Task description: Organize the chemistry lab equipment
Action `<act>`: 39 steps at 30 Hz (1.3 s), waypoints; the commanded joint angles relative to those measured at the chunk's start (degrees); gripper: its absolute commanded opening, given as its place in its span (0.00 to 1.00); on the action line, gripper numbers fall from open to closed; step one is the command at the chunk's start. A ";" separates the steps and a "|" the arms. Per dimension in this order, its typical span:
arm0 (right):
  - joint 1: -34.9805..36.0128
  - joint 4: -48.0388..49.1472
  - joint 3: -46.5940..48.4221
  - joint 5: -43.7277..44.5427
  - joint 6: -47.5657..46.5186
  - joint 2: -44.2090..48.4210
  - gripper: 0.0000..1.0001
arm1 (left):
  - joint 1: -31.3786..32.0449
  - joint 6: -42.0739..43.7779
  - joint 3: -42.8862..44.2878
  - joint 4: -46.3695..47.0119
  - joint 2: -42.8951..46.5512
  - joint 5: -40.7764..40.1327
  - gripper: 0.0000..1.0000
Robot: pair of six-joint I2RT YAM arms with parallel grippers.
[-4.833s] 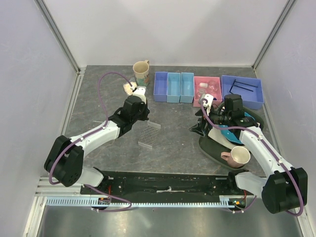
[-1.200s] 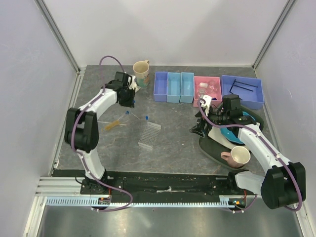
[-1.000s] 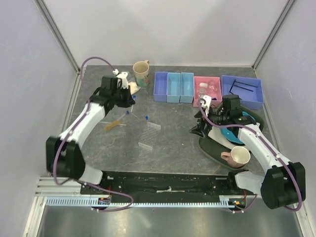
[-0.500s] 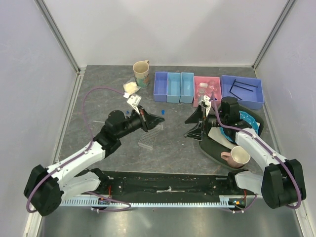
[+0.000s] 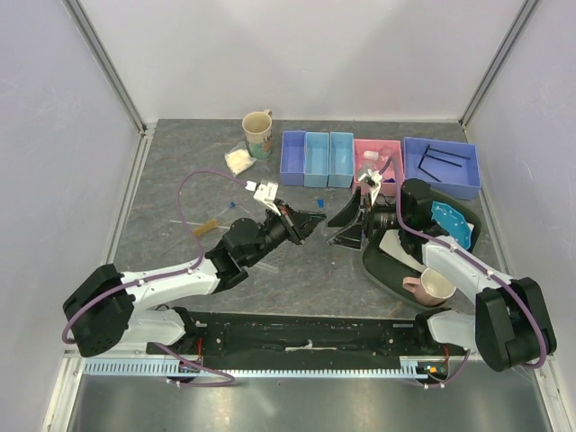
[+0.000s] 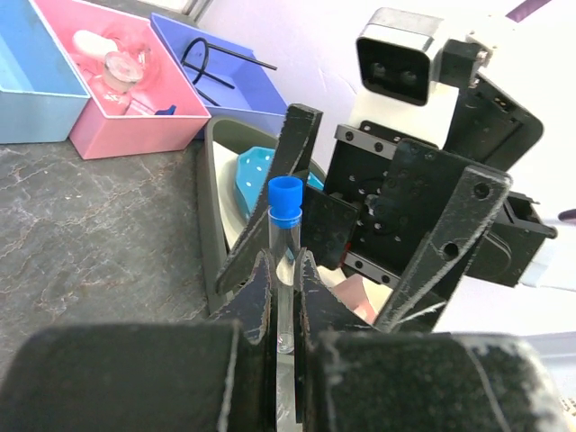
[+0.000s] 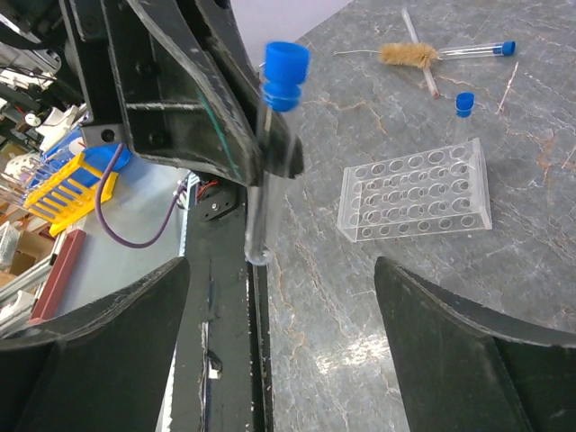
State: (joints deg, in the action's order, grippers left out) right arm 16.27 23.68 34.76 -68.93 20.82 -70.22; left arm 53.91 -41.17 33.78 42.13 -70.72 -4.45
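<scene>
My left gripper (image 6: 284, 263) is shut on a thin clear tube (image 6: 285, 238) with a blue cap, held upright above the table's middle (image 5: 315, 219). My right gripper (image 5: 347, 220) faces it, open wide, fingers (image 7: 90, 346) on both sides and not touching the tube (image 7: 259, 180). The clear tube rack (image 7: 418, 202) lies on the table beyond, mostly hidden under my left arm in the top view. Another capped tube (image 7: 477, 49) lies near a brush (image 7: 409, 54). The powder bag (image 5: 238, 160) sits at the back left. The black wire tripod (image 5: 441, 162) rests in the far right blue bin.
A cream mug (image 5: 258, 133) stands at the back. Four blue bins (image 5: 317, 159) and a pink bin (image 5: 378, 160) with small glassware line the back. At the right, a dark tray (image 5: 378, 256) holds a blue dotted plate (image 5: 447, 220) and a pink mug (image 5: 432, 286).
My left arm swung from the back left by the powder bag to the table's middle, carrying the tube. My right gripper lifted and turned left to face it.
</scene>
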 commanded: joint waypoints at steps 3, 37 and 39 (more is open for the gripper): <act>0.78 5.50 -0.31 0.55 4.23 0.08 0.80 | 1.46 -1.37 3.22 5.86 -2.32 -6.19 0.02; 1.30 -36.95 9.27 5.29 -41.80 2.27 0.03 | -2.57 -1.64 12.53 -31.39 5.15 4.16 0.96; 1.83 -38.09 9.36 5.55 -43.31 2.36 0.03 | -3.98 -1.20 14.46 -35.95 5.50 7.33 0.96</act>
State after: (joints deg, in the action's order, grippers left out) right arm 17.21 -7.55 41.98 -64.05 -11.70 -69.54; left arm 52.56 -43.72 43.83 18.87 -67.26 -2.92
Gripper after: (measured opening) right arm 0.208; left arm 0.959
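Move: The left hand holds the blue-capped test tube by its middle, cap up; the right gripper's open fingers are its goal, about 2 cm to its right and 4 cm lower. From the right hand, the tube's middle is some 2 cm left and 4 cm above, level fore and aft. The tube rack stands on the table about 8 cm ahead and 15 cm left of the right hand, the dark tray some 8 cm ahead and 25 cm right, both roughly 18 cm below. The right fingers close on the tube's lower end, below the left hand's grip, once the left hand has eased it about 2 cm to the right between them. The left fingers then open wide and let go, and that hand starts backing off left and up. Keeping its grip, the right hand sinks some 3 cm, tipping its fingers downward by about 15 degrees. ##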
